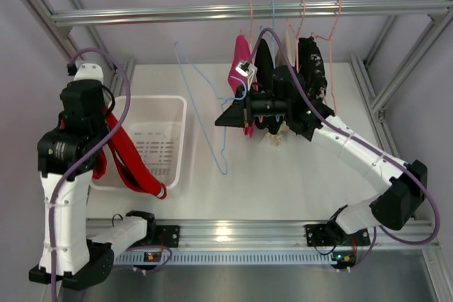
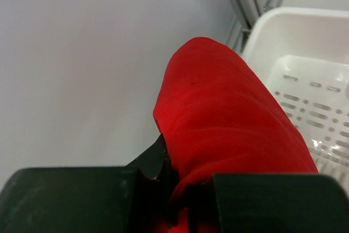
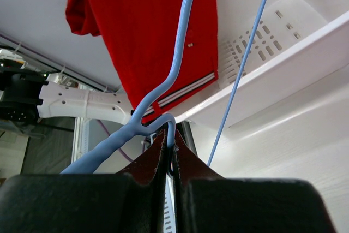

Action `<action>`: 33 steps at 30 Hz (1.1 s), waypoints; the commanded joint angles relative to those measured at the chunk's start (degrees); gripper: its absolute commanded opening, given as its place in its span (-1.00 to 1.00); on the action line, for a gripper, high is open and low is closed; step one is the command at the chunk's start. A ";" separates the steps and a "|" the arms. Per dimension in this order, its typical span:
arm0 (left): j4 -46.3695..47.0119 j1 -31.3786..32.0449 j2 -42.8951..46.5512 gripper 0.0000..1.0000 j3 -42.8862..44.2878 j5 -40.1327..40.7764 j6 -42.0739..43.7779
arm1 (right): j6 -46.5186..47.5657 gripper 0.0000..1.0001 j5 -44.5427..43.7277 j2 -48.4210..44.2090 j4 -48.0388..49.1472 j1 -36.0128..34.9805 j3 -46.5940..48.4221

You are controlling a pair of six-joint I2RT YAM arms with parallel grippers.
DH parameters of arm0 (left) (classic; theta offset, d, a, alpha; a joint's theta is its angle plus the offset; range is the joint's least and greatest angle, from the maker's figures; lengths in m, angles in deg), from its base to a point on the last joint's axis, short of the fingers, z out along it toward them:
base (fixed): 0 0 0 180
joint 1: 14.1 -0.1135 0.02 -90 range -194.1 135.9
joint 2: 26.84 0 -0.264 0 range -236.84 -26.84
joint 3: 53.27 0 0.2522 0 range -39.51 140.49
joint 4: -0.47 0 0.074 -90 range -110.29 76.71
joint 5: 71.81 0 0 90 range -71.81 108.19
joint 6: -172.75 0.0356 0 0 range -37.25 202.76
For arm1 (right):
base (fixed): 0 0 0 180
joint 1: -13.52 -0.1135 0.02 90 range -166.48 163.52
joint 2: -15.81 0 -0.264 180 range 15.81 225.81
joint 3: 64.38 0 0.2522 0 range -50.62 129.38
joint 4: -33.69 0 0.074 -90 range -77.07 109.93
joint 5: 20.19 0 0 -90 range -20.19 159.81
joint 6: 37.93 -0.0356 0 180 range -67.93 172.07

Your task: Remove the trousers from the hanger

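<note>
The bright red trousers (image 1: 131,160) hang from my left gripper (image 1: 99,129) and drape over the left rim of a white basket (image 1: 178,104), their striped hem low near the front. In the left wrist view the left gripper (image 2: 182,173) is shut on a bunched fold of the trousers (image 2: 229,118). The light-blue hanger (image 1: 224,169) is bare and hangs tilted over the table's middle. My right gripper (image 1: 225,118) holds it. In the right wrist view the right gripper (image 3: 170,137) is shut on the hanger (image 3: 180,64) at its bent wire, with the trousers (image 3: 147,31) behind.
A metal rail (image 1: 248,10) crosses the back and carries pink hangers, a pink garment (image 1: 242,68) and a black garment (image 1: 311,68) right behind my right arm. The basket (image 2: 294,17) stands on the left of the table, beside frame posts.
</note>
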 commanded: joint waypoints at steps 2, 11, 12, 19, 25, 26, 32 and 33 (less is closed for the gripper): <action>0.27 -0.29 -3.75 -1.00 1.10 -5.81 -10.23 | 1.74 -1.00 0.50 -2.13 -0.04 1.04 0.82; -1.58 -0.29 -10.17 -1.00 9.19 -20.30 -21.48 | 1.92 -1.00 0.50 -0.90 -0.13 1.40 1.26; -1.49 -0.38 -10.95 -1.00 8.93 -21.10 -22.55 | 1.92 -1.00 0.50 -0.64 -0.13 1.40 1.35; 9.23 -0.38 -8.51 -1.00 -3.99 -27.01 -30.72 | 2.27 -1.00 0.67 -0.81 -0.56 1.75 1.35; 26.61 -3.53 -1.57 -1.00 -24.00 -31.37 -31.26 | 2.27 -1.00 0.85 -2.21 -0.83 2.63 -0.14; 29.16 -4.50 0.18 -1.00 -26.82 -32.00 -30.82 | 2.18 -1.00 0.85 -2.48 -0.74 2.71 -0.32; 32.70 -13.82 -4.69 -1.00 -37.30 -35.97 -25.38 | 1.75 -1.00 0.85 -4.32 -0.57 3.15 -1.55; 32.61 -14.52 -6.11 -1.00 -38.00 -36.23 -24.24 | 1.74 -1.00 0.85 -4.41 -0.48 3.16 -1.81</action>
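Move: With the red trousers still gripped in the left fingers, the white basket's middle lies about 10 cm ahead of that hand, 4 cm to its right and some 37 cm below. The hanging hem is roughly 14 cm back, 14 cm to the right and 25 cm below. The emptied blue hanger is about level ahead, 27 cm to the right and 5 cm lower. From the right hand, the basket's middle is some 8 cm ahead, 26 cm left and 30 cm below. Bring the left gripper down nearly 20 cm and forward about 9 cm into the space over the basket, swinging to the right first, then easing a few centimetres back left on the steeper last drop. Roll its left side down by about 40 degrees so the fingers point more steeply downward, and keep them closed on the red trousers. Let the right gripper keep its hold on the blue hanger. ##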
